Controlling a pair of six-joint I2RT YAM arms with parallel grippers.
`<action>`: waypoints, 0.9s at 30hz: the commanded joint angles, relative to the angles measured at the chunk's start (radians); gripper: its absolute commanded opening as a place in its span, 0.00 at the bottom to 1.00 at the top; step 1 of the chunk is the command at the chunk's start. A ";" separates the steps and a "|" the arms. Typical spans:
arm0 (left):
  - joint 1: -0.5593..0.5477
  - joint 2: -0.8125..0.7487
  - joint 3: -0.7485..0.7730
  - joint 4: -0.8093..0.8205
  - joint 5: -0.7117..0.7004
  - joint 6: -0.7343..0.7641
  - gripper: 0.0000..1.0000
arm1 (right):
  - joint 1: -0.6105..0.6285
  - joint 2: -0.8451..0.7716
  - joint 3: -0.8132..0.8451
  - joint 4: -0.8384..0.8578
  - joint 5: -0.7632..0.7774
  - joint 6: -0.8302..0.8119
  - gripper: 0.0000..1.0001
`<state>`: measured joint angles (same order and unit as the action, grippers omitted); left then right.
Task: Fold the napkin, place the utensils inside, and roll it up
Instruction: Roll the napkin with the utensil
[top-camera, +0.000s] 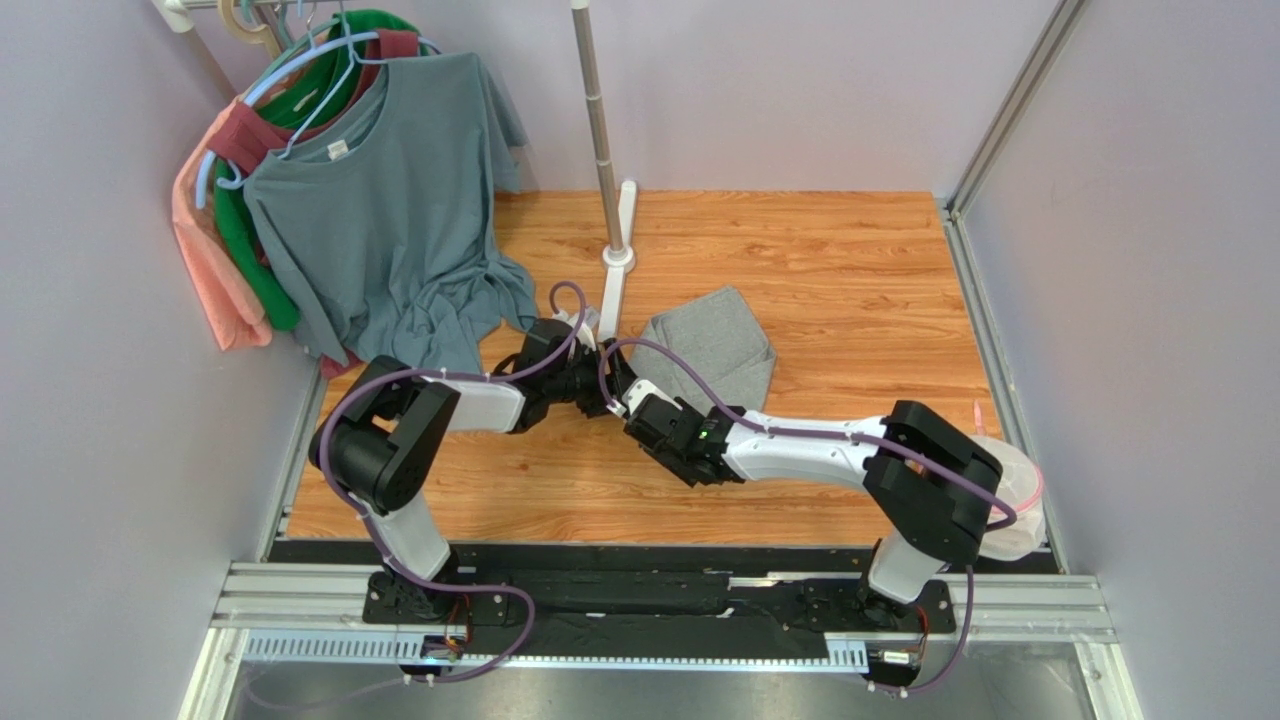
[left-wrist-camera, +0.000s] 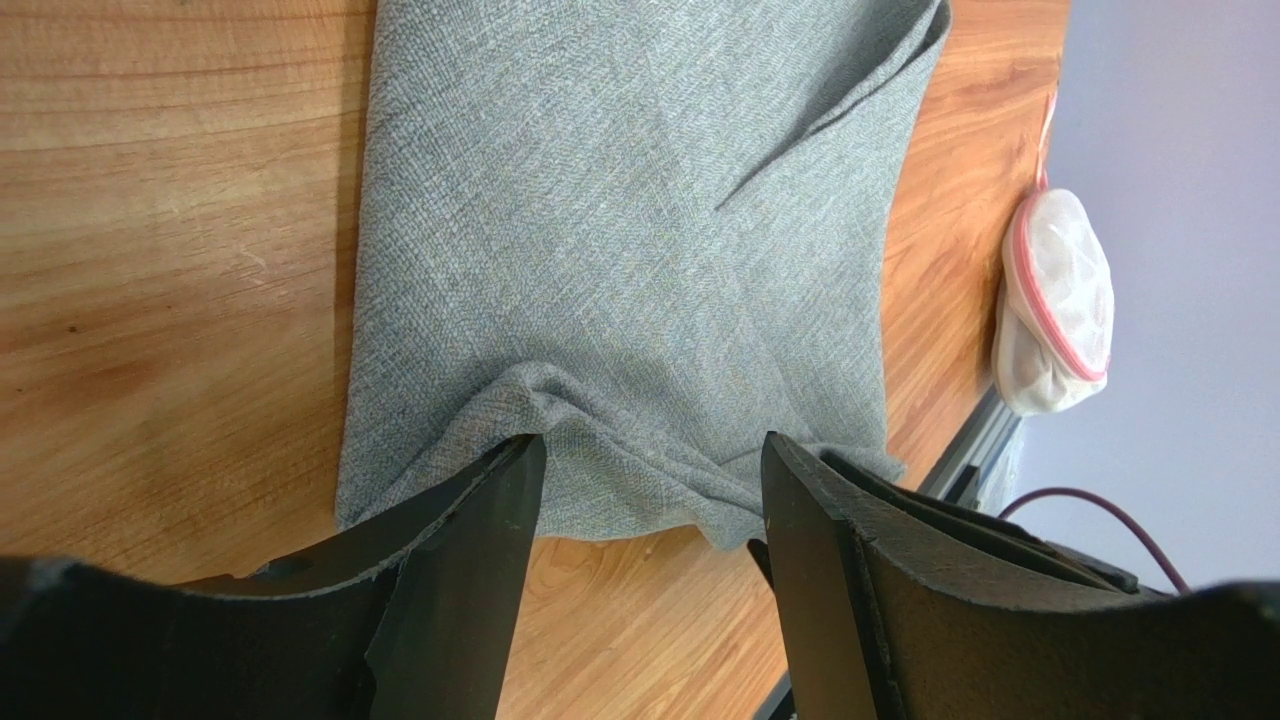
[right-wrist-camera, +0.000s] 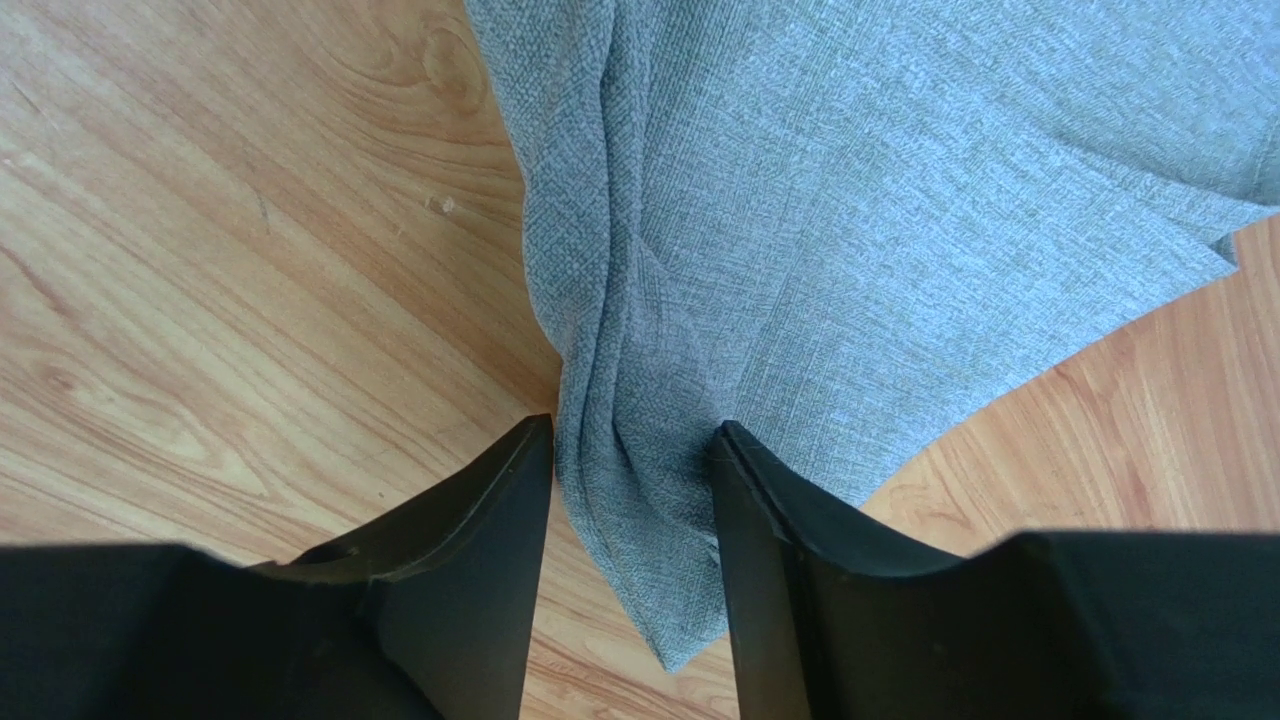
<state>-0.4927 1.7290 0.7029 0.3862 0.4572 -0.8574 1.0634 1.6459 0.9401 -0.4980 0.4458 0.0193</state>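
The grey napkin (top-camera: 711, 348) lies folded on the wooden table (top-camera: 842, 270), behind both grippers. In the left wrist view the napkin (left-wrist-camera: 631, 225) has a rumpled near edge, and my left gripper (left-wrist-camera: 649, 450) stands open with that edge between its fingertips; bare wood shows between the fingers. In the right wrist view a bunched corner of the napkin (right-wrist-camera: 902, 195) runs down between the fingers of my right gripper (right-wrist-camera: 634, 435), which straddles it open, one finger touching the cloth. From above, the left gripper (top-camera: 583, 368) and right gripper (top-camera: 628, 393) meet at the napkin's left corner. The utensils are out of view.
Several T-shirts on hangers (top-camera: 376, 195) hang at the back left, the blue-grey one reaching the table. A metal stand pole (top-camera: 606, 135) with a white base rises behind the napkin. A white mesh bag with a pink rim (top-camera: 1017, 488) sits at the right edge.
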 joint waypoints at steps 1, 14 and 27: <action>0.023 0.040 -0.033 -0.175 -0.086 0.072 0.67 | -0.005 0.029 0.060 -0.076 0.022 0.070 0.44; 0.039 0.024 -0.033 -0.188 -0.086 0.098 0.67 | -0.023 0.089 0.071 -0.171 -0.136 0.149 0.15; 0.040 -0.052 0.001 -0.288 -0.127 0.204 0.68 | -0.203 0.078 0.160 -0.177 -0.732 0.100 0.00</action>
<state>-0.4713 1.6665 0.7025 0.2661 0.4389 -0.7521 0.9188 1.7149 1.0573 -0.6357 0.0032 0.1299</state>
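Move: The near-right end of the napkin's rolled edge is about 1 cm below the right hand and 1 cm back, between its half-open fingers. The napkin's flat part is centred roughly 12 cm ahead of that hand, 1 cm left and 2 cm lower. From the left hand, that near-right end lies about 9 cm back, 11 cm right and 3 cm below; the roll's left end is 1 cm right and 2 cm below, and the rack foot's near end 9 cm ahead, 2 cm left and 3 cm below. The right hand sinks about 1.5 cm while easing back and slightly right, shutting its fingers until they pinch the near-right end of the rolled edge, then swings some 3 cm to the left and a little farther back with that end held, rising slightly as the wrist tips the fingers some 25 degrees towards straight down. The left hand, fingers still open around the roll's left end, keeps almost still at first and then shifts nearly 2 cm to its left with a slight roll. ##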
